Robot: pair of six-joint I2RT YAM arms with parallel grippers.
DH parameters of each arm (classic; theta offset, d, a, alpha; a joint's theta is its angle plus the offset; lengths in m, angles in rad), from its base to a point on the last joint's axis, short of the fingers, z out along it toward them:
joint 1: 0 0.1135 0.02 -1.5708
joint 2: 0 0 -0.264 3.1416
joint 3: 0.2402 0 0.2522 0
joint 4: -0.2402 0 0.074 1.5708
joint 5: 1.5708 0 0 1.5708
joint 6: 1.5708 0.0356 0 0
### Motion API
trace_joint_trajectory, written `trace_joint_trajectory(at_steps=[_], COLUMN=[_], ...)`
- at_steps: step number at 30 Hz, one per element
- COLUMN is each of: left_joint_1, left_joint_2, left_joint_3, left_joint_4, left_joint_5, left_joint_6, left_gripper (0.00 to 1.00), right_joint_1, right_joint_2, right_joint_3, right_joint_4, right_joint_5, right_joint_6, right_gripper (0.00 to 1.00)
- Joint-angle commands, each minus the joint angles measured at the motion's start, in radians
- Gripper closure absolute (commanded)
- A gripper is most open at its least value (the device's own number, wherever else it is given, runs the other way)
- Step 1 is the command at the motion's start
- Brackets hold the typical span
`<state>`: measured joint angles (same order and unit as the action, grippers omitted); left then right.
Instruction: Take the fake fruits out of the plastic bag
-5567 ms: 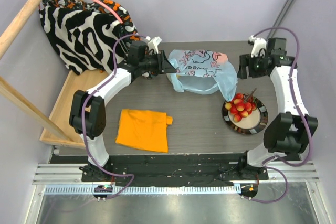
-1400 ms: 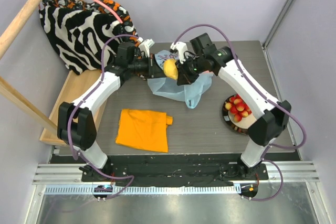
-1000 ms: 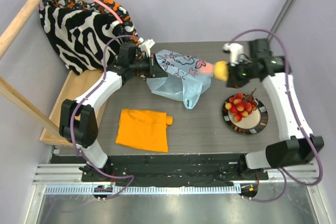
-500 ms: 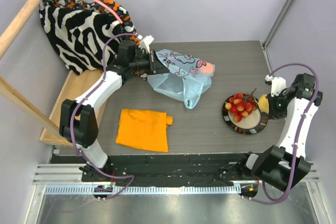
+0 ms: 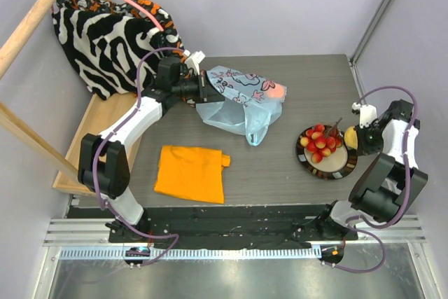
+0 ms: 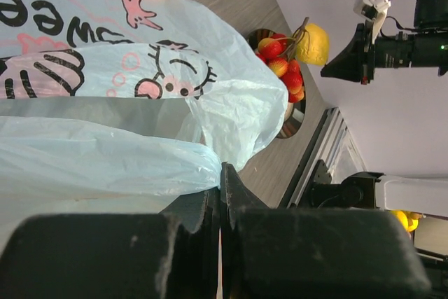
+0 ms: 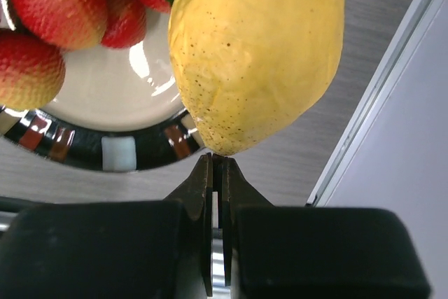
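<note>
The pale blue plastic bag (image 5: pixel 241 103) lies at the table's back middle, and a red-orange fruit (image 5: pixel 277 91) shows through its right end. My left gripper (image 5: pixel 204 87) is shut on the bag's left edge; in the left wrist view the fingers (image 6: pixel 210 197) pinch the thin film (image 6: pixel 105 152). My right gripper (image 5: pixel 359 136) is shut on the tip of a yellow lemon (image 7: pixel 259 54), which hangs over the right rim of the plate (image 7: pixel 119 150). Red fruits (image 5: pixel 320 141) lie on that plate (image 5: pixel 341 167).
An orange folded cloth (image 5: pixel 190 173) lies at the front left. A zebra-striped cloth (image 5: pixel 112 40) hangs over a wooden frame at the back left. The table's right edge and the enclosure wall (image 7: pixel 392 103) run close beside the lemon.
My right arm has carried the lemon from the bag's mouth across to the right edge of the plate. The left gripper has closed on the bag.
</note>
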<state>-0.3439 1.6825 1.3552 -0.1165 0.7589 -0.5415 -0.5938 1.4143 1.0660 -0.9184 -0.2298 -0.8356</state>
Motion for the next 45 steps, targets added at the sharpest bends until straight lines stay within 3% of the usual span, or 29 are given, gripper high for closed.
trace_joint_trajectory(at_steps=[1, 18, 20, 21, 22, 25, 30, 34, 41, 44, 45], left_joint_1=[0.008, 0.006, 0.008, 0.006, 0.006, 0.006, 0.006, 0.006, 0.005, 0.005, 0.005], left_joint_2=[-0.049, -0.014, -0.014, -0.010, -0.007, -0.001, 0.013, 0.008, -0.015, -0.023, -0.027], left_joint_3=[-0.018, 0.013, 0.012, 0.013, 0.013, 0.021, 0.028, 0.041, 0.027, 0.012, 0.009], left_joint_4=[-0.018, -0.069, -0.066, -0.064, -0.063, -0.061, -0.046, -0.043, -0.029, -0.025, -0.020], left_joint_5=[-0.007, -0.038, -0.039, -0.038, -0.036, -0.032, -0.020, 0.008, 0.043, 0.048, 0.048], left_joint_6=[0.052, 0.109, 0.109, 0.106, 0.106, 0.103, 0.087, 0.075, 0.064, 0.032, 0.022], left_gripper=[1.00, 1.00, 1.00, 1.00, 1.00, 1.00, 1.00, 1.00, 1.00, 1.00, 1.00], right_joint_1=[0.038, 0.121, 0.121, 0.121, 0.124, 0.124, 0.124, 0.121, 0.144, 0.331, 0.468], right_joint_2=[0.023, 0.097, 0.086, 0.087, 0.086, 0.078, -0.006, -0.119, -0.183, -0.137, -0.127], right_joint_3=[0.009, -0.083, -0.104, -0.107, -0.110, -0.106, -0.090, 0.001, 0.339, 0.440, 0.456], right_joint_4=[0.098, 0.188, 0.184, 0.184, 0.181, 0.159, 0.098, -0.113, -0.332, -0.304, -0.245], right_joint_5=[-0.006, 0.044, 0.044, 0.049, 0.052, 0.069, 0.107, 0.090, -0.190, -0.192, -0.175], right_joint_6=[-0.007, 0.015, 0.012, 0.012, 0.019, 0.032, 0.027, 0.003, -0.001, 0.097, 0.165], right_gripper=[0.99, 0.93, 0.87, 0.80, 0.67, 0.50, 0.32, 0.26, 0.18, 0.21, 0.23])
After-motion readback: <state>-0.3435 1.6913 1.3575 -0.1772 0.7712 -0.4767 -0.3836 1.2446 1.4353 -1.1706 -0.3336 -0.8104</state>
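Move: The right hand still holds the yellow fruit, hanging some 4 cm below its fingertips and 3 cm ahead. The plate's middle lies roughly 11 cm to its left, neither ahead nor back, and about 10 cm lower; the bunch of red fruits on it sits about 12 cm left, 2 cm ahead and 8 cm down. From the left hand, the plate's middle is around 38 cm to the right, 15 cm back and 24 cm down. The right hand carries the yellow fruit about 4 cm forward and slightly left, sinking ever faster, then draws back a little as it lowers the fruit onto the plate's right side beside the red fruits and opens wide to let go. It then rises quickly by some 20 cm, ending with a drift left and forward and the fingertips tilting outward, while the left hand, shut on the plastic bag's edge, dips a couple of centimetres and comes partly back. ##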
